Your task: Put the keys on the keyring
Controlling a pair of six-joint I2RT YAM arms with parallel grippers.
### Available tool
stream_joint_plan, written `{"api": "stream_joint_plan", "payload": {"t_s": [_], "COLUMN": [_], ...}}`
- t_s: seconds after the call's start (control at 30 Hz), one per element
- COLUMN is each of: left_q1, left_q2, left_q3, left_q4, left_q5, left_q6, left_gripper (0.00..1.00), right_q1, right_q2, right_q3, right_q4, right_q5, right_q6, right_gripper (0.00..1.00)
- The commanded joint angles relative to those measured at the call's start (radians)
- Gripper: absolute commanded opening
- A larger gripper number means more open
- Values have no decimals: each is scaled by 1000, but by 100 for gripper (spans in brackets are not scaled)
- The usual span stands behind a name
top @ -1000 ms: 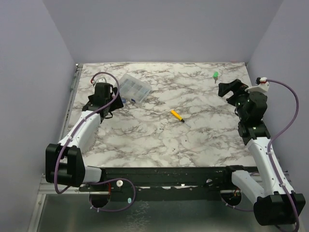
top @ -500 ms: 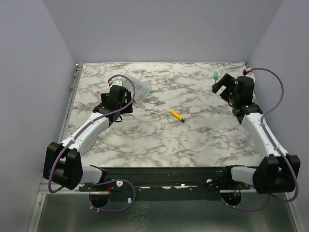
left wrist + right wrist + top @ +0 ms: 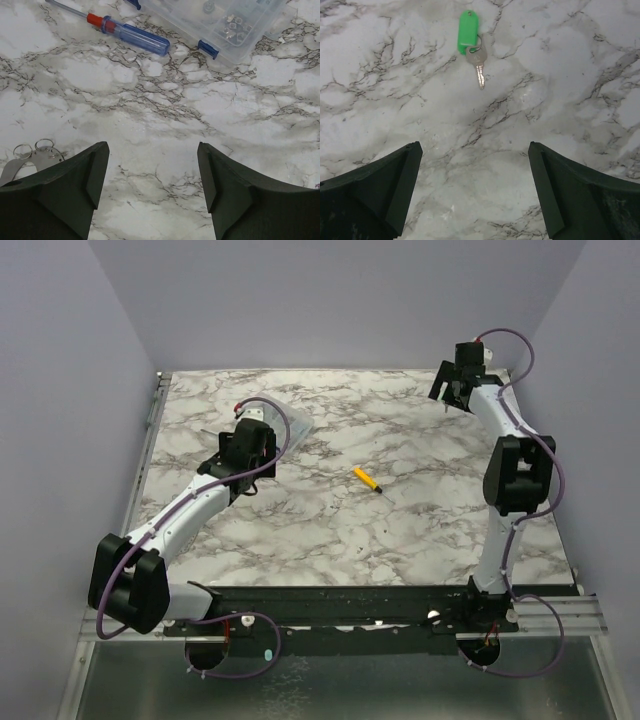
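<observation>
In the right wrist view the key [image 3: 479,67], silver with a bright green tag [image 3: 468,31], lies flat on the marble ahead of my right gripper [image 3: 473,167]. That gripper is open, with only bare marble between its fingers. From above, my right gripper [image 3: 447,390] reaches to the far right corner and partly hides the key. The keyring [image 3: 33,152], small metal rings on a grey tab, lies at the lower left of the left wrist view, partly hidden by a finger. My left gripper [image 3: 152,162] is open over bare marble, and from above the left gripper [image 3: 245,445] is at mid-left.
A red-and-blue screwdriver [image 3: 130,35] and a clear compartment box [image 3: 225,22] lie just beyond the left gripper; the box [image 3: 298,426] peeks out beside it from above. A short yellow stick [image 3: 367,479] lies mid-table. Grey walls close in the far edge and both sides.
The right arm has stretched out to the far right corner, over the key. The left gripper has shifted right towards the box, and its jaws have narrowed a little.
</observation>
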Motion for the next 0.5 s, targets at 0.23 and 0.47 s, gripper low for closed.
{"api": "stream_joint_plan", "payload": {"t_s": [0.23, 0.47], "left_q1": [-13, -14], "left_q2": [-20, -24], "left_q3": [25, 24], "left_q4": [-7, -7], "left_q5": [-3, -9], "left_q6": [23, 25], "left_gripper": [77, 77], "right_q1": [-58, -82], "right_q2": [433, 527], "right_q3": [587, 658], "right_q4": [-210, -111], "right_q5": [-44, -119], "right_q6": [-120, -132], "right_gripper": [100, 100]}}
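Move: The green-tagged key lies on the table about 12 cm ahead of the right hand, 4 cm to its right and 11 cm below. The yellow marker is about 11 cm back from that hand, 21 cm to its left and equally low. From the left hand, the green-tagged key is some 30 cm ahead, 52 cm right and 12 cm below. Wide open, the right hand reaches forward about 8 cm, sinking 5.5 and drifting right 4, towards the green-tagged key. ##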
